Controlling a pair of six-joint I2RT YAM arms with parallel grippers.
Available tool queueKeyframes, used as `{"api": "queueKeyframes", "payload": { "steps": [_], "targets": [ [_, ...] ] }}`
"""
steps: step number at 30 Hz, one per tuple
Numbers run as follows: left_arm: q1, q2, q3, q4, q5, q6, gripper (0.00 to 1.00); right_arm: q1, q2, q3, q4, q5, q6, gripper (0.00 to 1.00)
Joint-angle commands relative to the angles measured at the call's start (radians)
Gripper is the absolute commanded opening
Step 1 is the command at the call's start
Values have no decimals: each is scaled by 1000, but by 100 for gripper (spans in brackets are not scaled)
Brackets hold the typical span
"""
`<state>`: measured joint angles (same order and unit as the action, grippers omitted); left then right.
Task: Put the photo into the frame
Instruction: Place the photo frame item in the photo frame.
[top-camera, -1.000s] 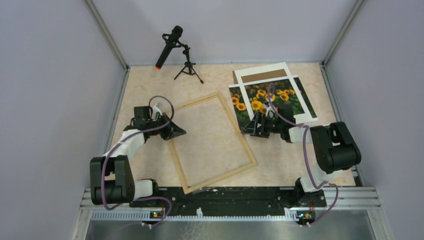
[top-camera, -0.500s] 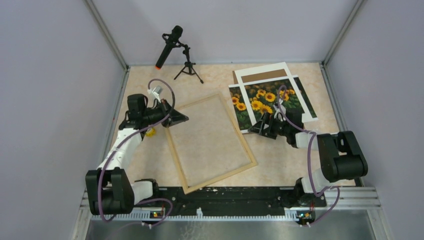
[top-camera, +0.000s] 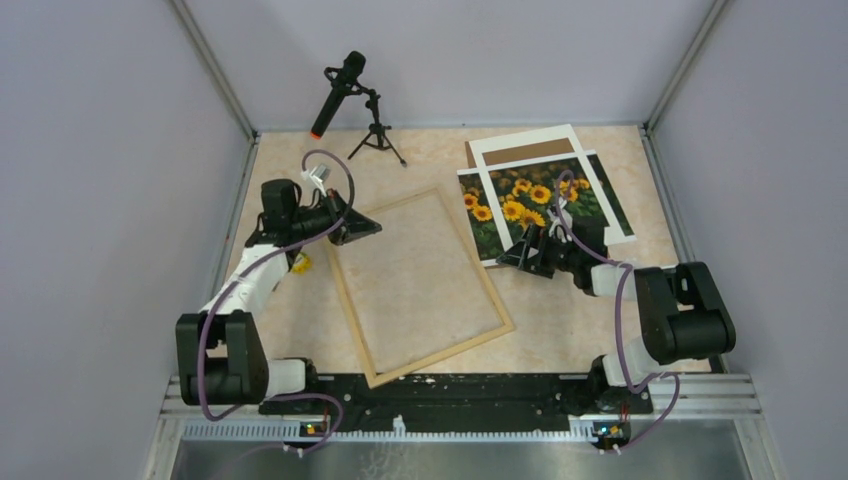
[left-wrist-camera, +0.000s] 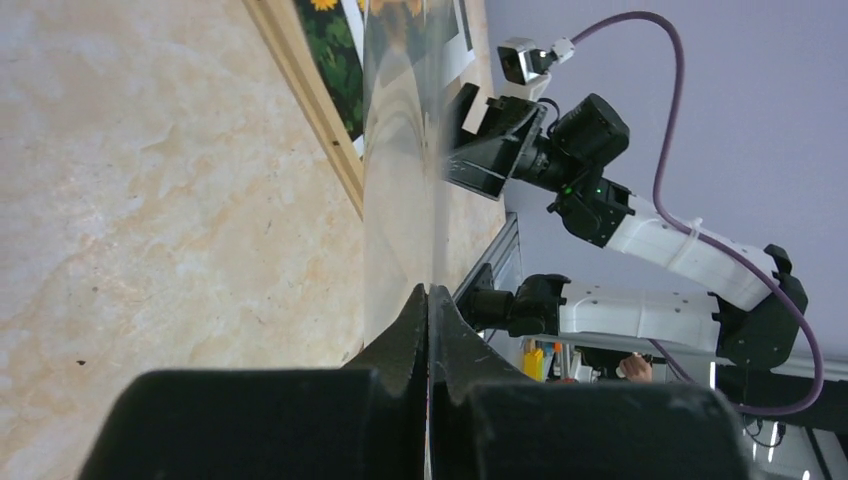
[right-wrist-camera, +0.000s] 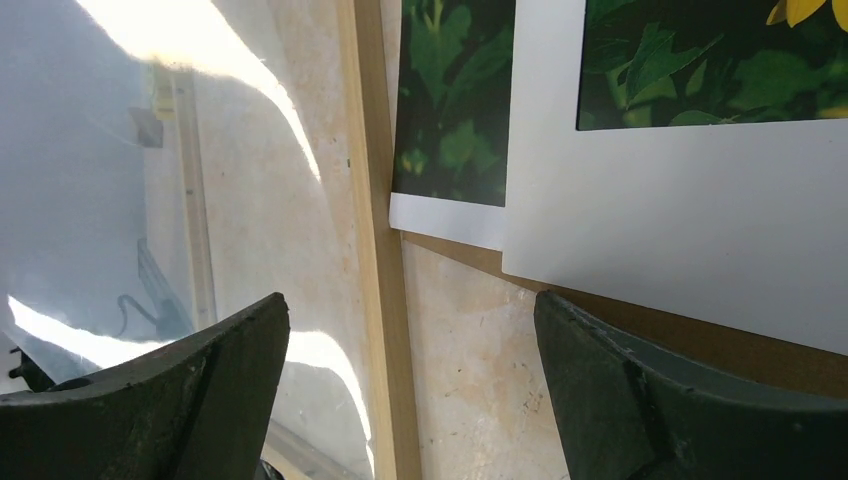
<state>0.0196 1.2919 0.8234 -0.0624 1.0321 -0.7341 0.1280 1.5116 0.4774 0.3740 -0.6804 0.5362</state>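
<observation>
The frame (top-camera: 440, 354) of light wood lies tilted in the middle of the table. A clear sheet (top-camera: 415, 275) covers its opening. My left gripper (top-camera: 372, 232) is at the frame's far left corner, shut on the edge of that sheet. In the left wrist view the sheet (left-wrist-camera: 400, 150) runs edge-on from the closed gripper (left-wrist-camera: 428, 292). The sunflower photo (top-camera: 520, 205) lies at the back right, partly under a white mat (top-camera: 522, 137). My right gripper (top-camera: 503, 258) stands open at the photo's near left corner. In the right wrist view the gripper (right-wrist-camera: 410, 298) is over the frame rail (right-wrist-camera: 378, 250), with nothing between its fingers, and the photo (right-wrist-camera: 450, 100) is just beyond.
A brown backing board (top-camera: 525, 152) shows under the mat, also under the mat (right-wrist-camera: 680, 200) in the right wrist view. A microphone on a small tripod (top-camera: 345, 95) stands at the back. A small yellow thing (top-camera: 300, 265) lies under the left arm. Grey walls close in both sides.
My left gripper has risen, still shut on the sheet. The right gripper drew back slightly to the right and then held.
</observation>
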Motion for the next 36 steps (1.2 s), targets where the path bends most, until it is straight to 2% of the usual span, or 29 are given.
{"api": "queueKeyframes", "payload": {
  "steps": [1,10,22,36],
  "targets": [
    [2,43,-39,142,-36,-52,0,-12,-8,-22,-17,50,-16,91],
    [26,87,-101,191,-67,-59,0,-12,-5,-22,-17,49,-17,91],
    [96,109,-129,83,-64,31,0,-13,7,-24,-5,39,-13,91],
    [122,202,-140,90,-10,69,0,-12,6,-28,0,39,-18,92]
  ]
}}
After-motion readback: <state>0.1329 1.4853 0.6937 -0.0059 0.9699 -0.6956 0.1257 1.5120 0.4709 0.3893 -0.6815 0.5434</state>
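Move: The left gripper already pinches the raised left edge of the clear sheet. The middle of the photo frame lies about 7 cm to its right, 1 cm back and some 20 cm below; the middle of the frame's left rail is some 8 cm left and 8 cm back. The yellow toy stands about 19 cm left and 2 cm ahead, also down on the table. From the right gripper the frame's middle is about 27 cm left, 2 cm back and 5 cm down. Bring the left gripper down about 10 cm, easing it roughly 4 cm left towards the frame's left rail as it sinks, with the fingers shut on the clear sheet. Let the wrist tip down some 15 degrees and turn slightly counter-clockwise, so that the sheet folds down over the opening like a closing lid. ##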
